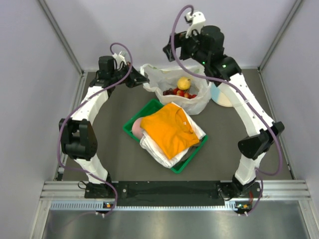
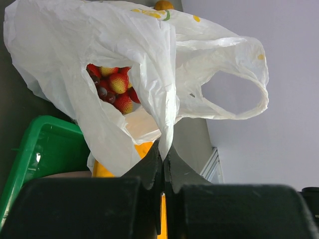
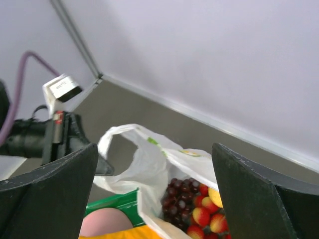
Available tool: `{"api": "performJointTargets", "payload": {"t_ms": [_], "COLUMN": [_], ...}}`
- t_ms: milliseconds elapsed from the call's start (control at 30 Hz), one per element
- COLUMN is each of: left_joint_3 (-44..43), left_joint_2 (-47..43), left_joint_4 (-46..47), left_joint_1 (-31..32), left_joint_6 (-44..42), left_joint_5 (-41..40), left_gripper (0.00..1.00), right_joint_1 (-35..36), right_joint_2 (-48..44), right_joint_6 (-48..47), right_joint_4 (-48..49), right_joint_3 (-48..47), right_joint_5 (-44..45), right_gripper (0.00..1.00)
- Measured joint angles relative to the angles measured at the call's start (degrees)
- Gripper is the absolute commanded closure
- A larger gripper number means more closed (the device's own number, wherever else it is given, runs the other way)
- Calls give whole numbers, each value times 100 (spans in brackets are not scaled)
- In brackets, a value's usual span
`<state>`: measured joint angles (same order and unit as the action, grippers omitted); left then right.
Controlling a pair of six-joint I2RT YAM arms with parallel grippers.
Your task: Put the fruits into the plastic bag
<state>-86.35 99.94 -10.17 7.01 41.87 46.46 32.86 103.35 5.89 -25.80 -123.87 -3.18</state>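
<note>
The white plastic bag (image 1: pixel 174 88) stands open on the dark table, behind the green tray. Inside it lie a yellow pear (image 1: pixel 184 82), red strawberries (image 1: pixel 187 93) and dark grapes (image 1: pixel 169 91). My left gripper (image 1: pixel 142 82) is shut on the bag's left edge (image 2: pixel 164 134) and holds it up. Strawberries (image 2: pixel 119 84) show through the opening in the left wrist view, and an orange fruit (image 2: pixel 163 5) peeks over the top. My right gripper (image 3: pixel 153 154) hangs open and empty above the bag (image 3: pixel 149 159), with the grapes (image 3: pixel 179 194) and strawberries (image 3: pixel 202 216) below it.
A green tray (image 1: pixel 130 124) in front of the bag holds folded orange (image 1: pixel 169 127) and white clothes and a pink rounded item (image 1: pixel 137 128). A pale round plate (image 1: pixel 222 95) lies right of the bag. Walls enclose the table.
</note>
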Motion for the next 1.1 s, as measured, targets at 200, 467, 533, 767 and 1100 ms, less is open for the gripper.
{"api": "performJointTargets", "payload": {"t_ms": [200,467,533,767,1100], "left_joint_3": [0,0,0,0,-13], "left_joint_2": [0,0,0,0,2], "left_joint_4": [2,0,-2,-11,-83], "left_joint_1": [0,0,0,0,0], "left_joint_6": [0,0,0,-4,-52], "left_joint_5": [0,0,0,-4,-9], "left_gripper": [100,100,100,100,100], "right_joint_1": [-800,-1749,-2015,-2623,-2850], "right_joint_2": [0,0,7,116,1058], "right_joint_6": [402,852,962,1202,1351], "right_joint_4": [-317,-890,-1062,-1290,-1360], "right_joint_3": [-31,-31,-31,400,605], "right_joint_5": [35,195,297,647,850], "right_gripper": [6,6,6,6,7]}}
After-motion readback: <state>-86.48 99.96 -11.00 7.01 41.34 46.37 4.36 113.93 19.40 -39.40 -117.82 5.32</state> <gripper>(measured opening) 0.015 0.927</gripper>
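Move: The orange, the last fruit outside the bag, sits on the plate's far rim, about 36 cm to the right hand's right, 21 cm ahead and some 42 cm below. The plate's middle lies roughly 34 cm right, 12 cm ahead and 43 cm below. The plastic bag, with the yellow fruit on top, is about 10 cm ahead, 7 cm right and 37 cm down. From the left hand, the orange is some 44 cm right and 22 cm ahead. The orange on the plate draws the empty right hand across from high over the bag: it sweeps about 25 cm right while easing forward, then drops steeply towards the fruit, nearly 20 cm down in all. The wrist swings some 40 degrees clockwise and tips the wide-open fingers downward; they stop well above and short of the orange, touching nothing. ##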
